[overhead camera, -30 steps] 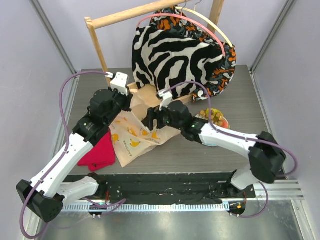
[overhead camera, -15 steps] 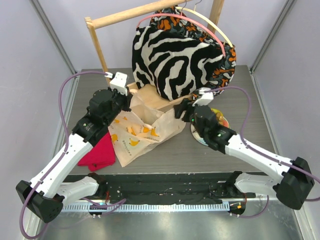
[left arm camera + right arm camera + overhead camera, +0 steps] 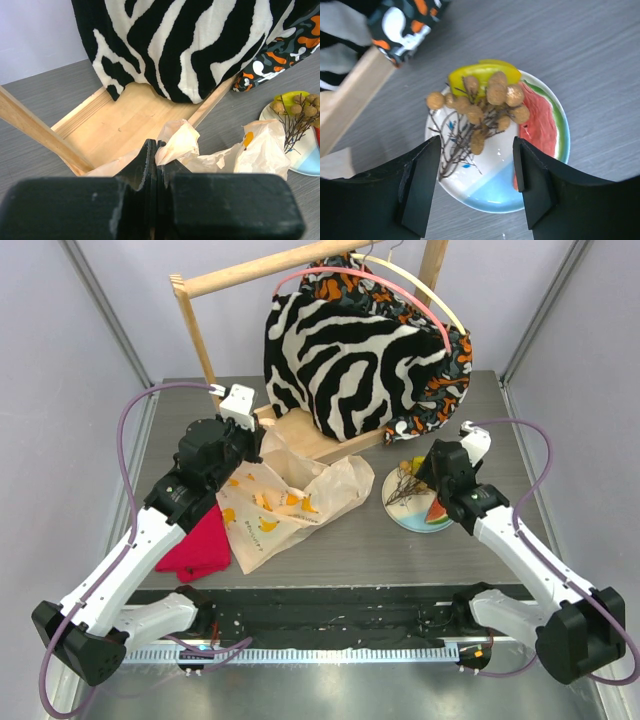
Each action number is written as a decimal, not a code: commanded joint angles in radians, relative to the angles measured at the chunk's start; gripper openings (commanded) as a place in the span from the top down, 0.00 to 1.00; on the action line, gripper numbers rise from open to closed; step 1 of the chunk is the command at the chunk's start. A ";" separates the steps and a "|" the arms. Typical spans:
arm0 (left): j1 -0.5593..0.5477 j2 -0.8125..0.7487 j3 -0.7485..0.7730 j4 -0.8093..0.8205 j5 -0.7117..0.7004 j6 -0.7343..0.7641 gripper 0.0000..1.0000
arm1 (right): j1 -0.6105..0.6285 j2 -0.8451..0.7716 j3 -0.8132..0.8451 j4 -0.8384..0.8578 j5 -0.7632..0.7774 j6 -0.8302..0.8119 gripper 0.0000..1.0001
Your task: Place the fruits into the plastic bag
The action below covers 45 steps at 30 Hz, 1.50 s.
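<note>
The plastic bag [image 3: 285, 502] lies crumpled on the table, cream with small banana prints. My left gripper [image 3: 252, 440] is shut on a pinched fold of the plastic bag [image 3: 180, 142] at its upper edge. On the white-and-blue plate [image 3: 492, 187] lie the fruits: a bunch of small brownish longans [image 3: 485, 107] on twigs, a yellow-green fruit [image 3: 482, 72] behind them and a red watermelon slice [image 3: 540, 122]. My right gripper [image 3: 477, 145] hangs open above the plate [image 3: 412, 512], a finger on each side of the longans, touching nothing.
A wooden rack [image 3: 300, 435] stands behind the bag, with a zebra-striped garment [image 3: 345, 355] hanging from it close to both grippers. A red cloth [image 3: 200, 545] lies left of the bag, under my left arm.
My right arm has swung from over the bag to the right and now hovers over the plate, its jaws somewhat narrower. The left gripper has kept its hold on the bag.
</note>
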 commanded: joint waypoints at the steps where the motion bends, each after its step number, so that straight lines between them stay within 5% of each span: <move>1: 0.000 -0.022 -0.003 0.045 0.010 -0.016 1.00 | -0.027 0.050 -0.007 -0.044 -0.024 0.024 0.33; 16: 0.002 -0.022 -0.002 0.042 0.007 -0.011 1.00 | -0.053 0.180 -0.059 0.096 -0.082 0.038 0.41; 23: 0.002 -0.025 0.000 0.041 -0.004 -0.003 1.00 | -0.062 0.240 -0.049 0.167 -0.109 0.028 0.53; 37: 0.000 -0.033 0.000 0.036 -0.010 0.004 1.00 | -0.066 0.183 -0.050 0.111 -0.136 0.053 0.97; 45: 0.000 -0.036 0.000 0.041 0.005 -0.003 1.00 | -0.066 0.018 -0.069 0.081 -0.168 0.047 0.99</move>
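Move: The right hand hovers open above the plate, with the bunch of small brown fruits on twigs about 4 cm ahead, 2 cm left and 10 cm below. The yellow fruit lies some 6 cm beyond the bunch and 3 cm to its right. The watermelon slice is roughly 7 cm to the hand's right, level with it, and 11 cm down. From the left hand, the bunch is about 37 cm right, 4 cm ahead and 23 cm lower. Pinching a small brown fruit and twigs at the bunch's near part, the right fingers close after the hand has sunk nearly 9 cm, tipping some 10 degrees further down and easing slightly forward late on. With the grip kept, the hand then rises about 4 cm. The left hand stays put, still holding the bag's edge up. ##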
